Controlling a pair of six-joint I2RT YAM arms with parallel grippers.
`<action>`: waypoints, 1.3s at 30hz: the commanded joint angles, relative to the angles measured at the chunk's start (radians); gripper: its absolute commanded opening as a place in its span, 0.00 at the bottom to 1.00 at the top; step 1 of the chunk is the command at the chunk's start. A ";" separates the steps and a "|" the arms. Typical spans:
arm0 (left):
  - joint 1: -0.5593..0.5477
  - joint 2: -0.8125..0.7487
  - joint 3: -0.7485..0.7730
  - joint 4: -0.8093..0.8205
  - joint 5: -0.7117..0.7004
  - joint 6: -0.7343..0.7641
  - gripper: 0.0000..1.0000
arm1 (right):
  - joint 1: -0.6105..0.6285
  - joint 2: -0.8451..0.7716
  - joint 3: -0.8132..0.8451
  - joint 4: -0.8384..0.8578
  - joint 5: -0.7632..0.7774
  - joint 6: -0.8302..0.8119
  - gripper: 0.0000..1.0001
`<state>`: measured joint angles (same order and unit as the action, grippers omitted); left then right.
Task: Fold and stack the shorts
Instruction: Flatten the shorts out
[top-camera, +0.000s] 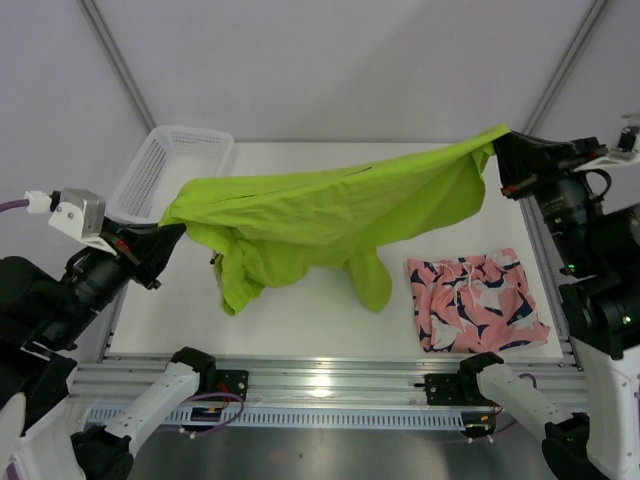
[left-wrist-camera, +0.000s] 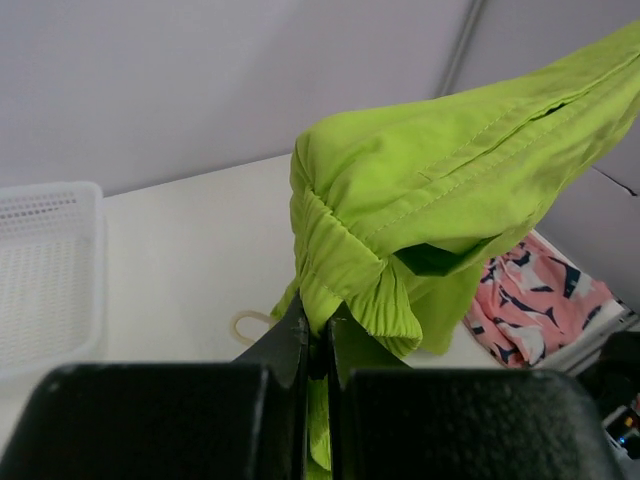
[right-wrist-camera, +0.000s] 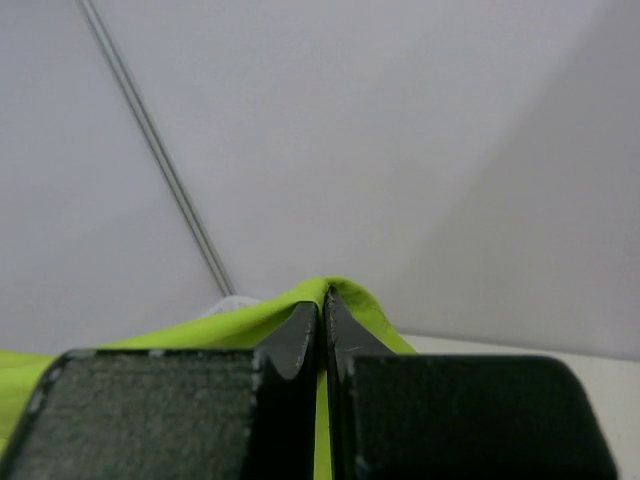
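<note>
The lime green shorts (top-camera: 330, 215) hang stretched in the air above the table, their legs drooping toward the surface. My left gripper (top-camera: 172, 232) is shut on their left end, pinching the gathered waistband (left-wrist-camera: 345, 275) between its fingers (left-wrist-camera: 285, 335). My right gripper (top-camera: 503, 140) is shut on the opposite, higher end, with green cloth (right-wrist-camera: 330, 290) folded over its fingertips (right-wrist-camera: 300, 325). The pink shorts with the navy-and-white print (top-camera: 475, 300) lie folded flat on the table at the front right; they also show at the right edge of the left wrist view (left-wrist-camera: 530, 295).
A white mesh basket (top-camera: 165, 170) stands at the back left corner of the white table (top-camera: 300, 320), and appears in the left wrist view as well (left-wrist-camera: 45, 270). A pale drawstring loop (left-wrist-camera: 250, 325) hangs from the green shorts beside my left gripper. Metal rails run along the front edge (top-camera: 320, 380).
</note>
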<state>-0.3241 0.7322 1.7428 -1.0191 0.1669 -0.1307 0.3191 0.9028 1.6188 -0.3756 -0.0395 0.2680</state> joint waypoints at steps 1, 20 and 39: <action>0.008 0.015 0.067 -0.012 0.098 -0.006 0.00 | -0.005 -0.012 0.085 -0.025 -0.006 -0.026 0.00; 0.025 0.546 -0.150 -0.006 -0.194 -0.001 0.00 | -0.094 0.576 0.124 -0.146 -0.189 0.094 0.00; 0.183 1.372 0.462 -0.136 -0.334 0.046 0.00 | -0.169 1.255 0.551 0.079 -0.177 0.189 0.00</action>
<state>-0.1974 2.0331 2.0010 -1.0981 -0.1238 -0.1184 0.1738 2.0651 1.9934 -0.3698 -0.2192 0.4263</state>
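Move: The green shorts, held at one corner by each hand, are bound for the bare middle of the table: roughly 28 cm ahead of the left hand, 19 cm to its right and 48 cm below; from the right hand, 18 cm ahead, 23 cm left and 57 cm down. The white basket stands some 43 cm ahead of the left hand and 24 cm to its left. The pink shorts lie about 3 cm back from the right hand and 15 cm to its right. The green shorts, still pinched at their waistband corners, are swung out and down over the table by both arms. After a short draw back, the right hand also lifting about 5 cm, both sweep forward and down together, each ending over 30 cm farther out and lower, wrists tipping steeply downward; the drop then levels off while they keep travelling forward. ##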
